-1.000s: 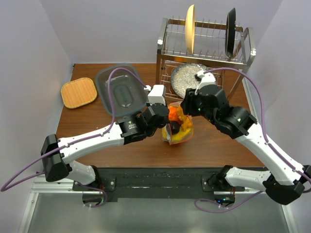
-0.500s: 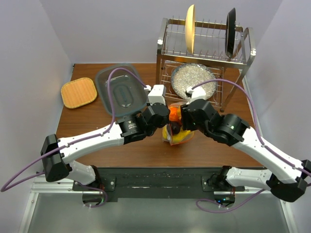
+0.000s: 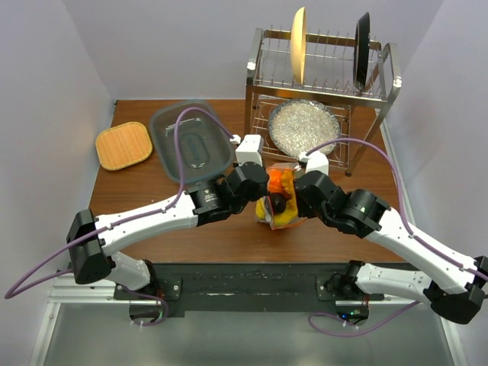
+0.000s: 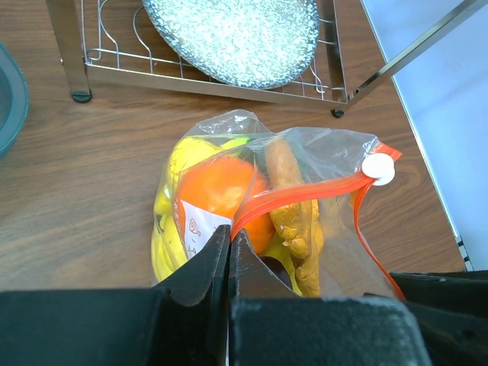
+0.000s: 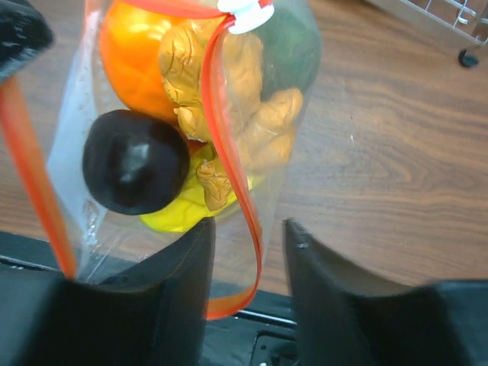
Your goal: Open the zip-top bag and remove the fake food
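The zip-top bag [image 3: 280,200] stands on the wooden table between both arms, its mouth parted and the white slider [image 4: 377,169] at the far end of the orange-red strip. Inside lies fake food: an orange [image 4: 221,187], a banana bunch [image 4: 171,198], a knobbly tan piece [image 5: 252,130], a dark brown ball [image 5: 133,160] and a lemon [image 5: 179,213]. My left gripper [image 4: 229,232] is shut on the near end of one lip of the strip. My right gripper [image 5: 248,229] stands open, with the other lip of the strip hanging loose between its fingers.
A wire dish rack [image 3: 324,76] stands behind the bag, holding a cream plate and a black plate upright, with a glittery silver plate [image 3: 303,126] on its lower shelf. A grey tub [image 3: 191,145] and a woven mat [image 3: 123,145] lie at the back left.
My right gripper has come down and toward the front from beside the rack to the bag, and its fingers now straddle the free lip. The left gripper has kept its hold.
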`<state>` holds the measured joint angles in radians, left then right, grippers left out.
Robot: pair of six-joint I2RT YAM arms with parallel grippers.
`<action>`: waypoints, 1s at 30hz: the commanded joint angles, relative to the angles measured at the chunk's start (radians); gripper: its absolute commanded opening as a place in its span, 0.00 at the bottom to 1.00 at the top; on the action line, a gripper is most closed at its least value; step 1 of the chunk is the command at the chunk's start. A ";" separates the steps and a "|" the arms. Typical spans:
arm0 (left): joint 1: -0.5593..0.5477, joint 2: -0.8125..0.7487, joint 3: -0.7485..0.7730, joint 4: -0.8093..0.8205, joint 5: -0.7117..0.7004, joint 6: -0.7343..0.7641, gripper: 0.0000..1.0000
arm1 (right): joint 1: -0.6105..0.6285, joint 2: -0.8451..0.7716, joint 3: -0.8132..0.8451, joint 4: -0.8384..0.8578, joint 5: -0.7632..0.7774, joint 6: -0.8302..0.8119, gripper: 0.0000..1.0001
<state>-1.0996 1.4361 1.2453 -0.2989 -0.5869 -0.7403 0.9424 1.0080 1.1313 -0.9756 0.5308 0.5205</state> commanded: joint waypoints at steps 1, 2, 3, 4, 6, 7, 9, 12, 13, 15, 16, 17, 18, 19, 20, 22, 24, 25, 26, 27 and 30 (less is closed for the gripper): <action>0.009 0.003 0.042 0.053 0.010 0.016 0.00 | -0.001 -0.006 -0.007 0.002 0.076 0.036 0.23; 0.009 0.006 0.051 0.052 0.024 0.021 0.00 | -0.004 -0.009 0.008 -0.012 0.119 0.038 0.17; 0.009 0.010 0.057 0.053 0.033 0.024 0.00 | -0.008 -0.014 0.021 -0.015 0.138 0.036 0.05; 0.009 0.015 0.068 0.052 0.042 0.031 0.00 | -0.022 -0.016 0.034 -0.014 0.146 0.024 0.00; 0.009 0.021 0.072 0.053 0.071 0.033 0.00 | -0.034 -0.006 0.099 0.001 0.159 0.006 0.00; 0.009 0.021 0.071 0.056 0.081 0.033 0.00 | -0.036 0.001 0.125 0.009 0.158 -0.017 0.00; 0.014 0.015 0.063 0.060 0.104 0.030 0.00 | -0.036 0.033 0.208 0.035 0.144 -0.040 0.00; 0.023 0.000 0.048 0.070 0.125 0.022 0.00 | -0.036 0.110 0.298 0.052 0.132 -0.073 0.00; 0.026 -0.005 0.042 0.070 0.127 0.022 0.00 | -0.036 0.136 0.321 0.052 0.117 -0.076 0.00; 0.037 -0.011 0.042 0.069 0.134 0.024 0.00 | -0.036 0.138 0.318 0.063 0.112 -0.080 0.00; 0.047 -0.011 0.040 0.063 0.137 0.021 0.00 | -0.036 0.138 0.320 0.067 0.120 -0.088 0.00; 0.055 -0.011 0.034 0.058 0.153 0.018 0.00 | -0.036 0.144 0.327 0.060 0.126 -0.092 0.00; 0.064 -0.016 0.023 0.055 0.159 0.004 0.00 | -0.036 0.150 0.335 0.057 0.124 -0.094 0.00; 0.081 -0.023 -0.015 0.072 0.170 -0.002 0.00 | -0.034 0.156 0.338 0.057 0.095 -0.100 0.00; 0.092 -0.038 -0.042 0.086 0.203 -0.010 0.00 | -0.036 0.176 0.332 0.067 0.075 -0.100 0.00; 0.116 -0.058 -0.134 0.127 0.229 -0.030 0.00 | -0.036 0.196 0.283 0.093 0.040 -0.082 0.00; 0.125 -0.092 -0.196 0.151 0.257 -0.044 0.00 | -0.036 0.210 0.225 0.168 -0.024 -0.067 0.00; 0.136 -0.104 -0.249 0.162 0.263 -0.051 0.00 | -0.036 0.213 0.164 0.204 -0.040 -0.050 0.00; 0.141 -0.129 -0.274 0.162 0.269 -0.057 0.00 | -0.037 0.216 0.141 0.263 -0.072 -0.045 0.00; 0.144 -0.141 -0.297 0.161 0.269 -0.062 0.00 | -0.034 0.237 0.125 0.288 -0.087 -0.039 0.00; 0.161 -0.203 -0.369 0.136 0.257 -0.065 0.01 | -0.034 0.286 0.110 0.360 -0.147 -0.025 0.00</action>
<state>-0.9554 1.3270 0.9405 -0.1951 -0.3511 -0.7761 0.9070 1.2438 1.2652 -0.7910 0.4923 0.4625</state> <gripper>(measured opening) 0.022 0.012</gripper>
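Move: The right hand's open fingers straddle the bag's near zip rim, about 1 cm ahead at their own height. The black fruit lies some 2 cm farther out, 5 cm left and 6 cm below that hand; the white slider about 10 cm ahead, 2 cm left, slightly lower. For the left hand, already shut on the opposite rim, that near rim is roughly 5 cm back, 10 cm right, 3 cm lower. Right fingers pinch the rim, rise 8 cm forward, then sink leftward while the left, still gripping, drops 8 cm. ##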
